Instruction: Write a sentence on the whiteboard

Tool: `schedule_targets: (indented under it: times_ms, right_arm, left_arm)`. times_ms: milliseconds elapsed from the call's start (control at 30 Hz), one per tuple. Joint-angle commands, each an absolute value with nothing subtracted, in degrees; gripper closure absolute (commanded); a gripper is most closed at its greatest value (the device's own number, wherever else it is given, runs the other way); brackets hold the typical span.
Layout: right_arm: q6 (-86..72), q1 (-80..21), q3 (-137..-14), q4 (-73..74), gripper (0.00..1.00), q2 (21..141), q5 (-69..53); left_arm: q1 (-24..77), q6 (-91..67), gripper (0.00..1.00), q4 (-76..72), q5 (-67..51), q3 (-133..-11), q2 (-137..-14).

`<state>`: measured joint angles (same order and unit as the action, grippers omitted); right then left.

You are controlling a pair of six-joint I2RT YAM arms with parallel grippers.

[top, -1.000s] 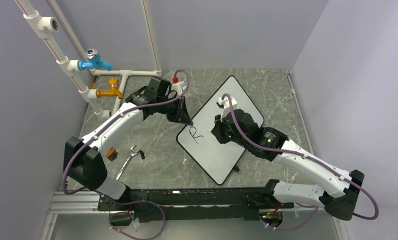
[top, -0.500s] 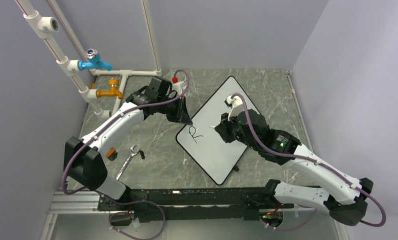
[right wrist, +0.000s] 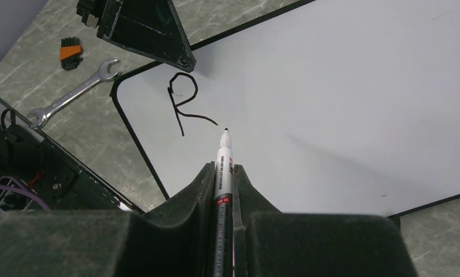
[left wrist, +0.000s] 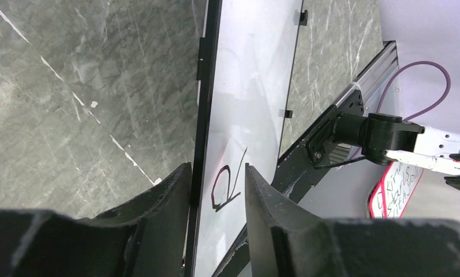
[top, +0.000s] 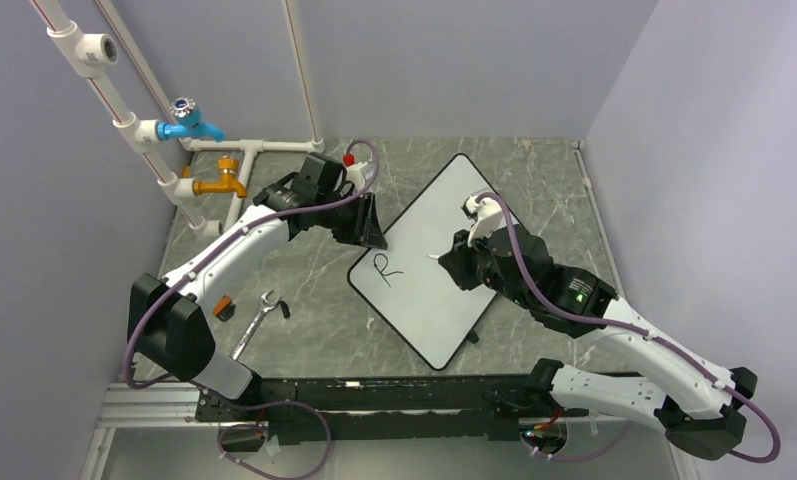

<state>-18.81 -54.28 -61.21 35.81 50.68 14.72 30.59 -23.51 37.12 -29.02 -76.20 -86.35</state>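
The whiteboard (top: 444, 300) lies slanted on the marble table, and its face fills the right wrist view (right wrist: 343, 86). Of the sentence, a single black letter R (top: 387, 268) shows near the board's left corner (right wrist: 181, 101). My left gripper (top: 371, 235) straddles the board's left rim (left wrist: 202, 86); it is open (left wrist: 216, 168), with the R (left wrist: 224, 187) showing in the gap. My right gripper (top: 456, 258) is shut (right wrist: 223, 167) on a white marker (right wrist: 223, 156). The marker's black tip (right wrist: 225, 131) points at the board just right of the R.
A silver wrench (top: 257, 318) and a small orange-and-black hex key set lie left of the board. White pipes with a blue tap (top: 187, 122) and an orange tap (top: 222, 183) stand at the back left. Grey walls enclose the table.
My left gripper's jaws have parted on the board's rim. The right arm has carried the marker to the right, away from the R. The board has shifted slightly.
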Motion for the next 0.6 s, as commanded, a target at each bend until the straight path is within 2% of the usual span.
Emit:
schedule_targets:
  times_ms: [0,267,400,500,567]
  right_arm:
    - [-17.67,-54.04,-61.07,35.55,1.00,50.24,15.62]
    - [-17.55,-54.06,-60.94,35.60,1.00,49.95,15.17]
    - [-17.53,-54.04,-60.35,35.07,1.00,49.76,14.74]
    - [-17.03,-54.05,-60.03,34.04,1.00,50.09,14.02]
    - [-16.62,-53.97,-59.89,33.13,1.00,50.39,13.46]
  left_arm:
    - [31.03,-24.76,0.56,34.64,-28.34,-79.01,-85.85]
    - [31.05,-25.09,0.42,36.13,-27.10,-83.77,-86.52]
    - [31.02,-24.87,0.31,36.00,-26.63,-85.73,-87.00]
    - [30.66,-22.46,0.22,39.98,-25.14,-90.31,-89.03]
    - [29.34,-20.98,0.21,44.20,-25.78,-95.60,-91.91]
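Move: The whiteboard's middle lies roughly 12 cm to the left hand's right and 3 cm back, about level with it; the board's upper-left edge runs right between the open fingers. The written R sits some 4 cm back and 1 cm to the right at board level, and the marker's tip about 6 cm back, 8 cm right and 5 cm higher. From the right hand the board's middle is about 7 cm straight ahead and 8 cm below. The whiteboard's edge is left free as the left hand, its fingers already parted around it, spreads them much wider and rises about 5 cm, also going some 2.5 cm forward, away from the R, while its fingertips tilt slightly upward. The right hand stays almost in place, keeping its grip on the marker above the board. ##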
